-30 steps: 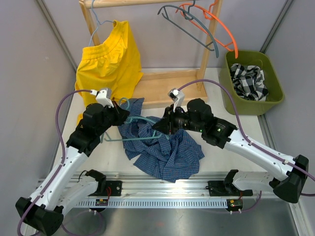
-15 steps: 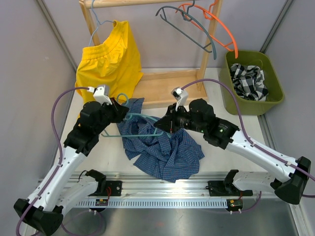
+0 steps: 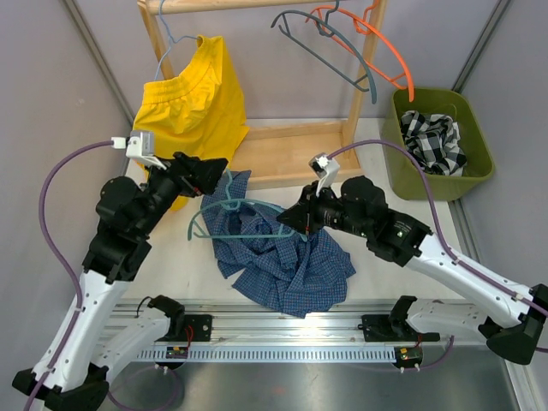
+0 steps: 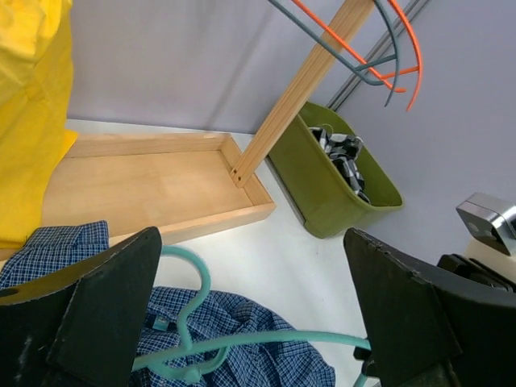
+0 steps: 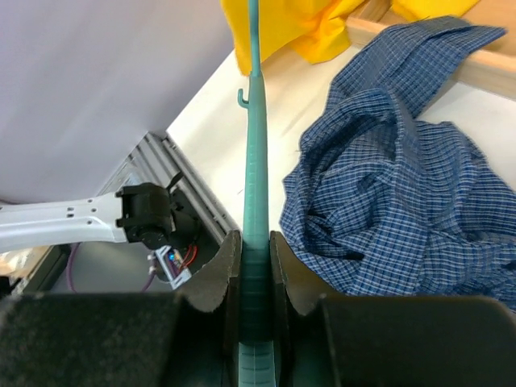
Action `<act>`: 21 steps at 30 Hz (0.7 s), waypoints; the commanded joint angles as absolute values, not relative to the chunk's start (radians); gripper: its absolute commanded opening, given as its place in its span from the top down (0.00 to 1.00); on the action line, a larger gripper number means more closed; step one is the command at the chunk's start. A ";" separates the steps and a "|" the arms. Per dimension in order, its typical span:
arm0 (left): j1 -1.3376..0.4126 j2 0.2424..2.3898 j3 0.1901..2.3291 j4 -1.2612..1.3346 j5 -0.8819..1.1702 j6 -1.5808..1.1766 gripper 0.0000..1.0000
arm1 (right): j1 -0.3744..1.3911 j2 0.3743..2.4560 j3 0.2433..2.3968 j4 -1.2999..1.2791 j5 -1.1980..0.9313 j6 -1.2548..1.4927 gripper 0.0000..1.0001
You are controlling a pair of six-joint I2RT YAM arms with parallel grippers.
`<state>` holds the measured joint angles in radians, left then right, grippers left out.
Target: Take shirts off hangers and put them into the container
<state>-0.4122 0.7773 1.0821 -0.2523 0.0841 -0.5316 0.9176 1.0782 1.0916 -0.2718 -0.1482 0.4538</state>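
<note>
The blue checked shirt (image 3: pixel 287 261) lies crumpled on the table. Well above it, a teal hanger (image 3: pixel 235 218) is held level by one end in my right gripper (image 3: pixel 293 221), which is shut on it. In the right wrist view the hanger's arm (image 5: pixel 255 161) runs straight out from between the fingers of the gripper (image 5: pixel 255 242), left of the shirt (image 5: pixel 395 201). My left gripper (image 3: pixel 219 168) is raised above the hanger's hook, open and empty. In its wrist view the gripper (image 4: pixel 250 238) frames the hanger (image 4: pixel 242 343) below. The olive container (image 3: pixel 475 137) at the right holds a plaid shirt (image 3: pixel 432 141).
An orange hanger (image 3: pixel 390 56) and a grey hanger (image 3: pixel 338 51) hang bare on the wooden rail frame (image 3: pixel 360 86). A yellow garment (image 3: pixel 193 107) hangs at the frame's left end. The flat wooden base tray (image 3: pixel 287 154) lies behind the shirt.
My left gripper has opened, let go of the teal hanger and lifted back to the upper left. The right gripper has closed on the hanger's end and shifted slightly right.
</note>
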 commanded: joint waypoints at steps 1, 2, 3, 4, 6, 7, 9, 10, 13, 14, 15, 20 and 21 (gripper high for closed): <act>-0.413 0.677 1.097 -0.207 0.158 -0.534 0.01 | 0.930 1.002 1.104 -0.279 -0.051 0.411 1.00; -0.413 0.642 1.065 -0.196 0.173 -0.525 0.01 | 0.928 0.988 1.121 -0.314 -0.020 0.382 1.00; -0.413 0.606 1.045 -0.171 0.192 -0.525 0.01 | 0.928 0.958 1.133 -0.328 0.062 0.367 1.00; -0.413 0.563 1.025 -0.166 0.199 -0.525 0.01 | 0.930 0.942 1.143 -0.340 0.105 0.351 1.00; -0.413 0.456 0.985 -0.204 0.186 -0.519 0.01 | 0.930 0.899 1.166 -0.356 0.238 0.304 1.00; -0.413 0.430 0.982 -0.230 0.163 -0.514 0.01 | 0.928 0.891 1.173 -0.357 0.285 0.290 1.00; -0.413 0.379 0.976 -0.320 0.144 -0.502 0.01 | 0.927 0.900 1.213 -0.376 0.416 0.244 1.00; -0.413 0.368 0.974 -0.346 0.138 -0.497 0.01 | 0.927 0.911 1.224 -0.371 0.452 0.227 1.00; -0.413 0.342 0.950 -0.438 0.130 -0.489 0.01 | 0.923 0.974 1.262 -0.331 0.528 0.146 1.00; -0.413 0.338 0.942 -0.457 0.129 -0.491 0.01 | 0.916 0.992 1.288 -0.301 0.532 0.111 1.00; -0.411 0.331 0.934 -0.480 0.129 -0.494 0.01 | 0.907 1.033 1.305 -0.292 0.506 0.097 1.00; -0.413 0.288 0.882 -0.495 0.141 -0.503 0.01 | 0.700 1.164 1.486 -0.275 0.293 0.100 1.00; -0.413 0.281 0.876 -0.491 0.143 -0.503 0.01 | 0.680 1.205 1.517 -0.275 0.252 0.100 1.00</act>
<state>-0.4122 0.3141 0.8864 -0.4789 0.1349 -0.5129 0.7578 1.1477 1.4010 -0.3443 0.3485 0.1356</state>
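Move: The teal hanger is already pinched at one end in my right hand. Its free spot on the rack rail is about 30 cm ahead, level sideways and 25 cm higher; the grey hanger hangs roughly 28 cm ahead, 4 cm right and 15 cm up. The blue shirt lies about 27 cm below, 2 cm ahead and 5 cm left. From my open left hand, the shirt is 3 cm back, 16 cm right and 37 cm down, the teal hanger's hook 1 cm back, 4 cm right and 12 cm down. With my right hand I keep the teal hanger pinched and swing it up towards the rack rail: first about 10 cm to the right while rising, then some 12 cm forward, turning clockwise roughly 35 degrees with the fingers tipping up. My left hand, empty and wide open, pulls back about 12 cm from the rack with a slight rise, then sinks some 8 cm. ##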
